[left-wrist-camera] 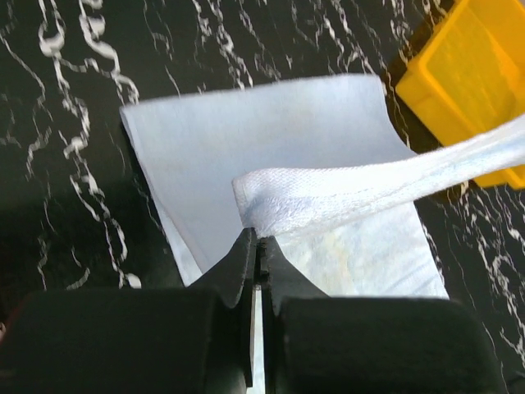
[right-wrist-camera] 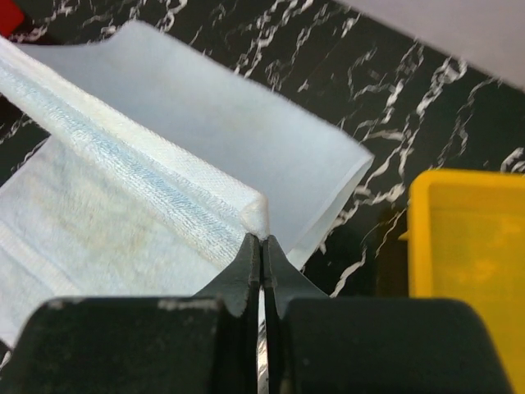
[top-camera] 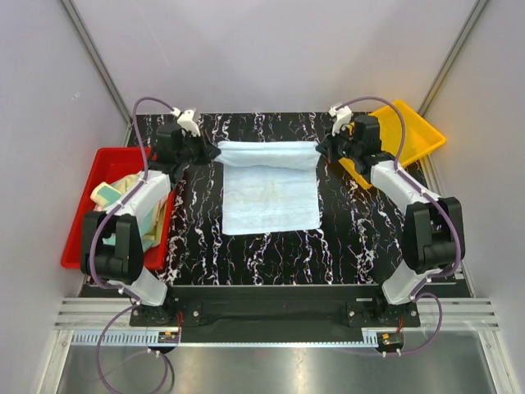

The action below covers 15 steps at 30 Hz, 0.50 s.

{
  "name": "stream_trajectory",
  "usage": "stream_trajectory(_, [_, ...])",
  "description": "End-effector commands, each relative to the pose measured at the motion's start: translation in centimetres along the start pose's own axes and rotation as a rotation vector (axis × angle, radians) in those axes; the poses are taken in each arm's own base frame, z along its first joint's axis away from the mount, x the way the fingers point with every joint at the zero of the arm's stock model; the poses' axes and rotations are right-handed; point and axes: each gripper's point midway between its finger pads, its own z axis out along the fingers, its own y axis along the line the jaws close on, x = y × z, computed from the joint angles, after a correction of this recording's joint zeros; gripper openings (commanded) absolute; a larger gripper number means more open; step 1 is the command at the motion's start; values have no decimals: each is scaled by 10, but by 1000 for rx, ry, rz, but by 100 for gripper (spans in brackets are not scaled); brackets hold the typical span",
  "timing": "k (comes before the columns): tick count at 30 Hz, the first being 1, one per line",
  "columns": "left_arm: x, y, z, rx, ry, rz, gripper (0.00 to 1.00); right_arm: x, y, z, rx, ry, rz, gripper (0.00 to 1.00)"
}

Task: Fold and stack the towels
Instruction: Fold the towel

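A light blue towel (top-camera: 271,195) lies on the black marbled table, its far edge lifted and stretched between both grippers. My left gripper (top-camera: 215,151) is shut on the towel's far left corner (left-wrist-camera: 250,215). My right gripper (top-camera: 321,148) is shut on the far right corner (right-wrist-camera: 258,215). The raised edge runs as a taut band across the left wrist view, with the rest of the blue towel (left-wrist-camera: 246,139) flat beneath it. More towels (top-camera: 135,201), pale yellow-green and grey-green, lie bunched in the red tray (top-camera: 102,164), partly hidden by the left arm.
A yellow tray (top-camera: 414,131) stands at the far right, just behind the right gripper; it also shows as the yellow tray (left-wrist-camera: 484,66) and the yellow tray (right-wrist-camera: 467,271). The red tray sits at the left table edge. Grey walls enclose the table.
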Motion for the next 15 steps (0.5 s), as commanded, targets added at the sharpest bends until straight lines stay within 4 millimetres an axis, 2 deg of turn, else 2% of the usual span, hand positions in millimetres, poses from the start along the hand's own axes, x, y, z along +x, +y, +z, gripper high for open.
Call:
stream_trajectory(1, [-9,6,-22,-62,-78,9,0,13,-4,-17,48,22,74,0])
stream_trajectory(2, [5,6,-23,-61,-52,1,0,23,0,-19,38,38,90,0])
stream_trajectory(4, [15,5,-28,-65,-42,2,0,18,7,-25,24,16,103,0])
stream_trajectory(5, [27,7,-27,-70,-17,-5,0,21,9,-27,24,18,109,0])
stream_trajectory(8, [35,2,-28,-47,0,-18,0,7,10,-33,29,-3,112,0])
stream_trajectory(11, [33,-6,-29,-36,7,-19,0,-6,13,-39,17,-6,118,0])
stream_trajectory(15, [15,-18,-36,-33,-13,3,0,-20,14,-51,34,-23,127,0])
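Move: Each hand holds one end of the towel's raised edge, roughly 11 cm above the table. The left hand's target, the towel's near left corner, lies about 19 cm back and 1 cm to its right; the near right corner lies some 20 cm straight back from the right hand. The red bin's middle is 14 cm back and 22 cm left of the left hand, the yellow bin's about 4 cm ahead and 16 cm right of the right hand. Both hands keep the towel's edge pinched in shut fingers and carry it back over the lower layer towards the near corners, fast at first and then easing almost to a stop, the left about 5.5 cm back and 4.5 cm down, the right about 4.5 cm back. The right dips some 4.5 cm early on and then climbs most of that again, while both wrists tip the fingers a little further down, by just under 10 degrees. ##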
